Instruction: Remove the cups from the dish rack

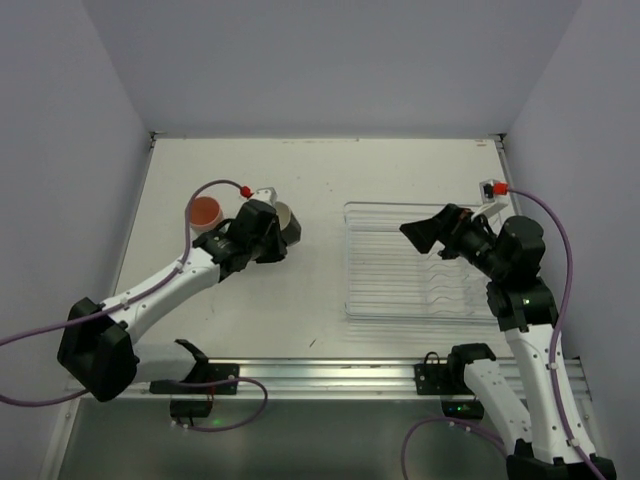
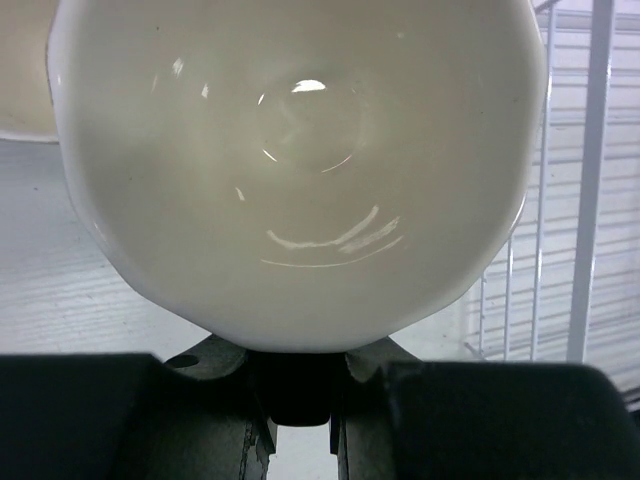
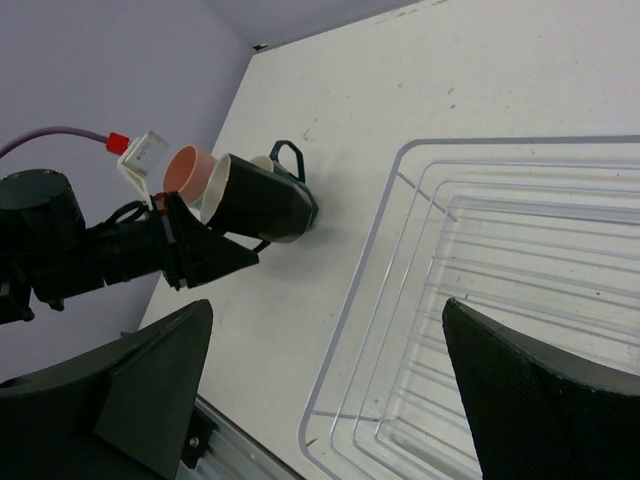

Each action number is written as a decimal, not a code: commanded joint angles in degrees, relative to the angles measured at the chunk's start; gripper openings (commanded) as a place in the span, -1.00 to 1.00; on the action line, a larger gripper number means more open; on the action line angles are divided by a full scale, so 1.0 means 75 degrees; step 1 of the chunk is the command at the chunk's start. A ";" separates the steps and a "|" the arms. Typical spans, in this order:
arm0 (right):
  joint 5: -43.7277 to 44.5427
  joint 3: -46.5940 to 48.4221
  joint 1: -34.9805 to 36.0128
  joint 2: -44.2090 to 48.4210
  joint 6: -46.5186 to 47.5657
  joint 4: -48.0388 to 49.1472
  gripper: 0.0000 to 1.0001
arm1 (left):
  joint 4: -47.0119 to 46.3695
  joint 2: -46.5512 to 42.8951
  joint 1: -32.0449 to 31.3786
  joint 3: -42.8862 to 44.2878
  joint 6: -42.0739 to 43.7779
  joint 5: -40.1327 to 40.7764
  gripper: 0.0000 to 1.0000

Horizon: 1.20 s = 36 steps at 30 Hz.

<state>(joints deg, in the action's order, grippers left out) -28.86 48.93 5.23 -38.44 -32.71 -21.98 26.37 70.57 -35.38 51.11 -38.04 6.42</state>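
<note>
My left gripper (image 1: 278, 232) is shut on the rim of a black cup, which is tipped on its side at the table's left. The cup's white inside (image 2: 300, 150) fills the left wrist view, above the fingers (image 2: 420, 400). A pink tumbler (image 1: 205, 212) (image 3: 188, 170) stands just behind it, and a dark teal mug (image 3: 290, 158) shows beside the black cup (image 3: 262, 205). The see-through dish rack (image 1: 347, 262) (image 3: 395, 190) lies at the right, and no cup shows in it. My right gripper (image 1: 420, 233) (image 3: 328, 310) hangs open over its left part.
A metal rail (image 1: 330, 375) runs along the near edge, between the arm bases. Pale walls close in the table at the left, back and right. Purple cables (image 1: 560, 240) loop off both wrists. The rack's wires (image 2: 560, 200) stand right of the held cup.
</note>
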 commanded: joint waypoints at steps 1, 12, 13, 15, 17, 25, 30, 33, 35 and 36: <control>0.0309 0.0109 0.0005 0.0121 0.0189 -0.0222 0.98 | -0.0587 0.0305 -0.0135 0.0883 0.0267 0.0855 -1.00; 0.0649 0.0285 0.0005 0.0062 0.0295 -0.0667 0.98 | -0.0012 0.1759 -0.0428 0.1857 0.0209 0.1242 -1.00; 0.0672 0.0308 0.0005 0.0074 0.0295 -0.0691 0.98 | 0.0081 0.1817 -0.0428 0.1892 0.0209 0.1335 -1.00; 0.0847 0.0402 0.0005 0.0051 0.0306 -0.0831 0.98 | 0.0175 0.1981 -0.0428 0.1962 0.0256 0.1348 -1.00; 0.1255 0.0565 0.0005 -0.0008 0.0260 -0.1112 0.98 | 0.0245 0.2203 -0.0428 0.2044 0.0302 0.1360 -1.00; 0.2137 0.1117 0.0005 -0.0102 0.0224 -0.1862 0.98 | 0.0609 0.3000 -0.0440 0.2396 0.0549 0.1289 -1.00; 0.2137 0.1105 0.0005 -0.0008 0.0260 -0.1933 0.98 | 0.0492 0.3154 -0.0428 0.2408 0.0607 0.1289 -1.00; 0.2184 0.1105 0.0005 0.0015 0.0295 -0.2050 0.98 | 0.0445 0.3271 -0.0428 0.2478 0.0643 0.1289 -1.00; 0.2208 0.1129 0.0005 0.0050 0.0306 -0.2097 0.98 | 0.0433 0.3364 -0.0428 0.2525 0.0689 0.1313 -1.00; 0.2254 0.1129 0.0005 0.0062 0.0318 -0.2132 0.98 | 0.0433 0.3434 -0.0428 0.2548 0.0713 0.1324 -1.00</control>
<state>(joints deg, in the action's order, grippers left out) -13.69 55.40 5.23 -38.81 -31.38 -36.71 32.88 96.23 -38.39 66.15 -34.35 13.34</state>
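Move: My left hand already holds the black cup. The clear table spot for it lies about 8 cm ahead of that hand, 3 cm to its right and some 12 cm below. Around 7 cm below hand height stand the teal mug, 8 cm ahead and 5 cm left, and the stacked cups, 8 cm ahead and 16 cm left; the rack's left rim runs level with me, 15 cm right, 8 cm below. From my right hand the spot is 11 cm ahead, 26 cm left, 29 cm below. With my left hand I keep my hold on the black cup's handle and ease it forward and a little right, then straight down towards the open table beside the teal mug, sinking about 7 cm in all. Meanwhile I tip the fingers some 20 degrees steeper to level the cup. My empty right hand, still open, drifts about 4 cm to its right, away from there, turning slightly clockwise. ##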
